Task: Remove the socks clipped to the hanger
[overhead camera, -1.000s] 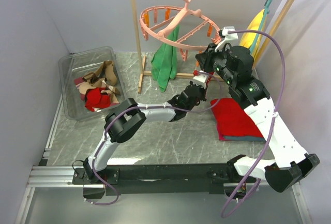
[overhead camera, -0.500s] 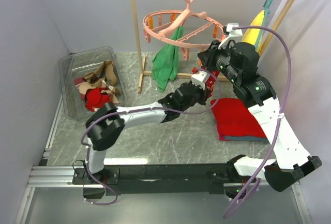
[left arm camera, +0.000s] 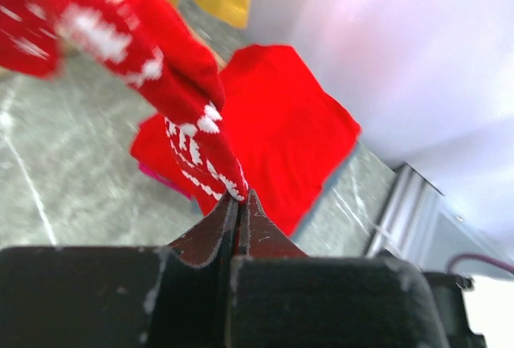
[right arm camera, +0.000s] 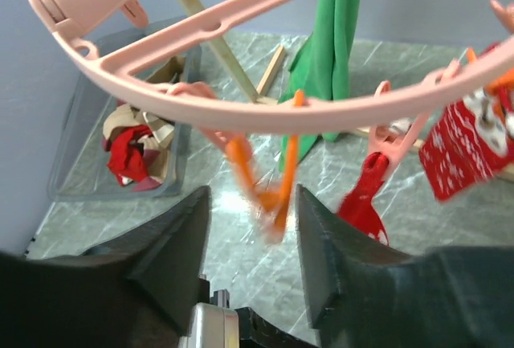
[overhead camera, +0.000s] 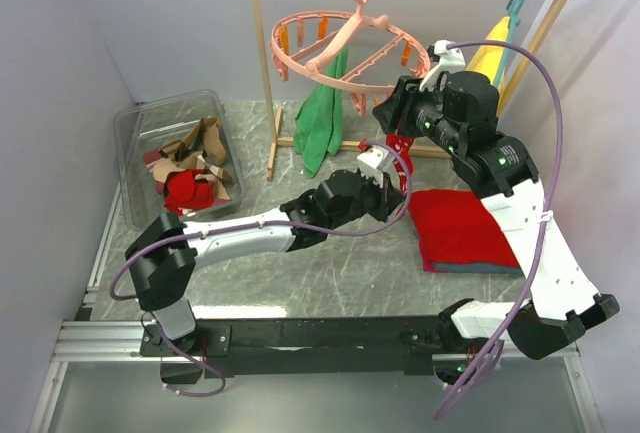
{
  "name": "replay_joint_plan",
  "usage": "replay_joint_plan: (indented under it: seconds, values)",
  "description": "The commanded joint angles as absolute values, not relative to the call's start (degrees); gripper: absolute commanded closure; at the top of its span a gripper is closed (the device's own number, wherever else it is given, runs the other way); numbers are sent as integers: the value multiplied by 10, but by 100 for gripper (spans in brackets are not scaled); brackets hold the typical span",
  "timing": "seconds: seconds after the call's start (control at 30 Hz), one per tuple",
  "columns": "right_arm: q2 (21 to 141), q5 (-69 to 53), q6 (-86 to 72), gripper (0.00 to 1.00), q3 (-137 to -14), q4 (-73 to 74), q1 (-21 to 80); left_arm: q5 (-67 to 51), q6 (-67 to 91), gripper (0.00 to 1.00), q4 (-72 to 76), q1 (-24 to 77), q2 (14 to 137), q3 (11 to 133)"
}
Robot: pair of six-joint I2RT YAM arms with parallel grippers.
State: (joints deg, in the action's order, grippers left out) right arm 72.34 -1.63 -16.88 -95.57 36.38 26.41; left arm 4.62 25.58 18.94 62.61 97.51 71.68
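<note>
The salmon-pink hanger (overhead camera: pixel 345 48) hangs from the metal rail, its ring (right arm camera: pixel 265 103) right above my right gripper. My right gripper (overhead camera: pixel 393 113) (right arm camera: pixel 250 203) is open, with a blurred orange clip peg (right arm camera: pixel 269 175) dangling between its jaws. A pink peg holds a plain red sock (right arm camera: pixel 365 199), and a red sock with a white pattern (right arm camera: pixel 466 143) hangs further right. My left gripper (overhead camera: pixel 385 178) (left arm camera: pixel 239 197) is shut on the tip of a red patterned sock (left arm camera: pixel 193 135) (overhead camera: pixel 400 148) that stretches up and away.
A clear bin (overhead camera: pixel 135 168) (right arm camera: pixel 80 179) at the left holds red and tan socks. A long green cloth (overhead camera: pixel 322 118) (right arm camera: pixel 325 51) hangs from the ring. A folded red cloth (overhead camera: pixel 455 228) (left arm camera: pixel 281 119) lies under the arms. Yellow cloth (overhead camera: pixel 490 53) hangs at the back right.
My right gripper has opened off the orange peg, and the ring has swung. My left arm has drawn back and up, its jaws closing on the patterned sock's tip.
</note>
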Motion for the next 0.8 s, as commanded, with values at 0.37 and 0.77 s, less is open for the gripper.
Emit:
replay_joint_plan:
  seconds: [0.37, 0.77]
  values:
    - [666, 64, -169, 25, -964, 455, 277, -25, 314, 99, 169, 637, 889, 666]
    - [692, 179, -142, 25, -1000, 466, 266, -26, 301, 99, 129, 637, 868, 679]
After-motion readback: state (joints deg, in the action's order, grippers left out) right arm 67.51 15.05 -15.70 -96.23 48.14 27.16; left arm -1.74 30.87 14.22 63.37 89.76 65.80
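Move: The pink clip that still holds the red sock's upper end is about 7 cm ahead of the right hand and 4 cm to its right, nearly level with it. An empty orange clip is just 3 cm ahead and 1 cm left of that hand, between its parting fingertips; a second red sock hangs roughly 8 cm ahead, 10 cm right and 6 cm lower. From the left hand, already pinching the sock's lower part, the pink clip is some 14 cm ahead, 3 cm right and 15 cm up. The right hand backs off from the empty orange clip by about 3 cm while its part-open fingers spread wider, then sweeps about 6 cm to the right along the hanger ring and turns some 15 degrees clockwise, so that the pink clip holding the sock comes to stand ahead of the open fingers, not yet touched. Meanwhile the left hand keeps its shut pinch on the sock's lower part and draws it back about 4 cm and a little to the left, dipping slightly and coming up again, its wrist turning a few degrees. ##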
